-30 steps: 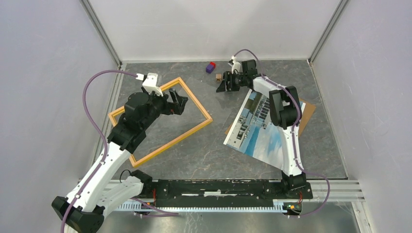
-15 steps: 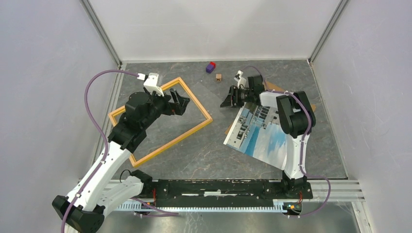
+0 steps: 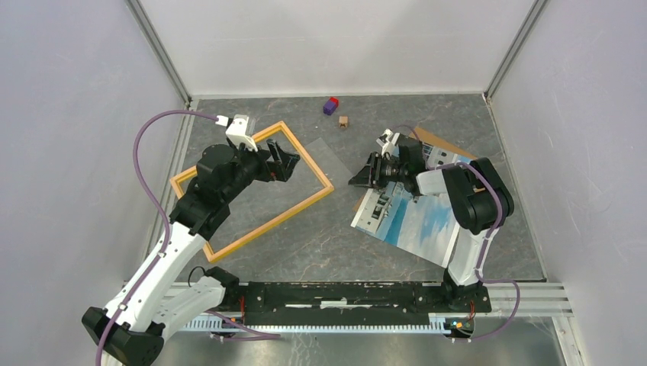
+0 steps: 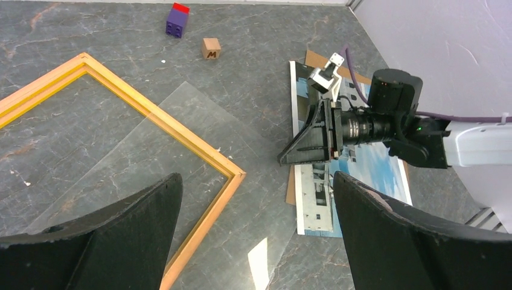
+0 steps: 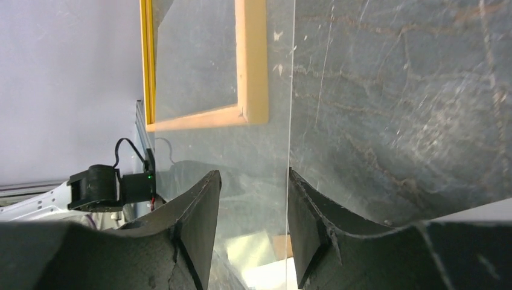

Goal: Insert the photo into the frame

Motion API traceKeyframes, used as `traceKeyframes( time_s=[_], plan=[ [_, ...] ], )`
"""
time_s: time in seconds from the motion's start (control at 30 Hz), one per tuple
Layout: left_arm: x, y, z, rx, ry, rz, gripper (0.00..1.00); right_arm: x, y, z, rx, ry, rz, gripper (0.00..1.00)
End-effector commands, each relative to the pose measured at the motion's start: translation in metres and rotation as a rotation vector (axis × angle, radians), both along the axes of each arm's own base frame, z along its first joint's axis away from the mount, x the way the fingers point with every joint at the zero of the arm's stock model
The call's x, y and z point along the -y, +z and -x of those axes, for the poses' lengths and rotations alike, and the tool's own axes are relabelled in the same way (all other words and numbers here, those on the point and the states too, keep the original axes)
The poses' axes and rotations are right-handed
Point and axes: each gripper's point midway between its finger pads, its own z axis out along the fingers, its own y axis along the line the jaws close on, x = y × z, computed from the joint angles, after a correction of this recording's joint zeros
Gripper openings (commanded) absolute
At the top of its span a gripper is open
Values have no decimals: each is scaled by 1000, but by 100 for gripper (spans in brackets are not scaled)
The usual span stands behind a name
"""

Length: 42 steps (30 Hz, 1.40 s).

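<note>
The frame (image 3: pixel 275 223) of orange-yellow wood lies flat at the left; it also shows in the left wrist view (image 4: pixel 181 130) and the right wrist view (image 5: pixel 250 60). The photo (image 3: pixel 404 217) lies picture side up at the right on a brown backing board (image 3: pixel 439 142), and shows in the left wrist view (image 4: pixel 374 175). My left gripper (image 3: pixel 285 163) is open and empty above the frame's opening. My right gripper (image 3: pixel 358 180) is low at the photo's far left edge, jaws open (image 5: pixel 253 174), with a clear sheet's edge running between them, close to one finger.
A clear sheet (image 4: pixel 241 157) lies over the frame's right corner and the table between frame and photo (image 5: pixel 265 151). A purple and red block (image 3: pixel 330 105) and a small wooden cube (image 3: pixel 343 122) sit at the back. Walls enclose the table.
My right gripper has come from the back near the wooden cube toward the front to the photo's left edge. The left arm, frame and photo have not moved.
</note>
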Motion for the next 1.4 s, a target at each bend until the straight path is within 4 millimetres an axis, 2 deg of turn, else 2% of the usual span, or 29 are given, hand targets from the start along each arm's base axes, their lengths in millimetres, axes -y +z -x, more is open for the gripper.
traceKeyframes(
  time_s=[0.0, 0.4, 0.6, 0.7, 0.9, 0.97, 1.13, 1.3, 1.37],
  plan=[
    [3, 28, -2, 57, 0, 69, 100, -11, 22, 3, 50, -1, -104, 49],
    [4, 30, 0, 57, -10, 79, 100, -28, -1, 7, -7, 15, -117, 45],
    [3, 31, 1, 62, -5, 81, 100, -33, 2, 7, -7, 15, -133, 38],
    [2, 33, 3, 67, -5, 84, 100, -37, 8, 10, 0, 28, -145, 27],
    [2, 35, 4, 72, -6, 93, 100, -38, 39, 7, 92, 0, -220, 6],
    [2, 36, 4, 73, -6, 94, 100, -39, 43, 3, 126, -9, -221, 0],
    [1, 36, 5, 76, -2, 95, 100, -45, 43, -9, 187, 15, -228, 0],
    [1, 33, 2, 69, 3, 87, 100, -53, 63, -13, 285, 54, -317, 0],
    [2, 31, 2, 64, -1, 85, 100, -57, 65, -15, 295, 60, -329, 0]
  ],
)
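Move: The clear sheet lies over the frame, its near-right edge already between the right hand's half-open fingers. Its middle is about 18 cm to that hand's left, 5 cm back and some 4 cm lower. The frame's middle is roughly 27 cm left and 2 cm back, the photo's about 15 cm right and 5 cm back; the small wooden block is 19 cm ahead and 5 cm left. From the left hand, the sheet's middle is nearly straight below, about 27 cm down. The right fingers close fully and pinch the clear sheet near its right corner while the hand works left towards the frame, about 4.5 cm in all. It first eases back and dips about 2 cm, then, as the grip shuts, rises nearly 5 cm from that low point and comes forward again, the fingertips tilting up about 15 degrees. ##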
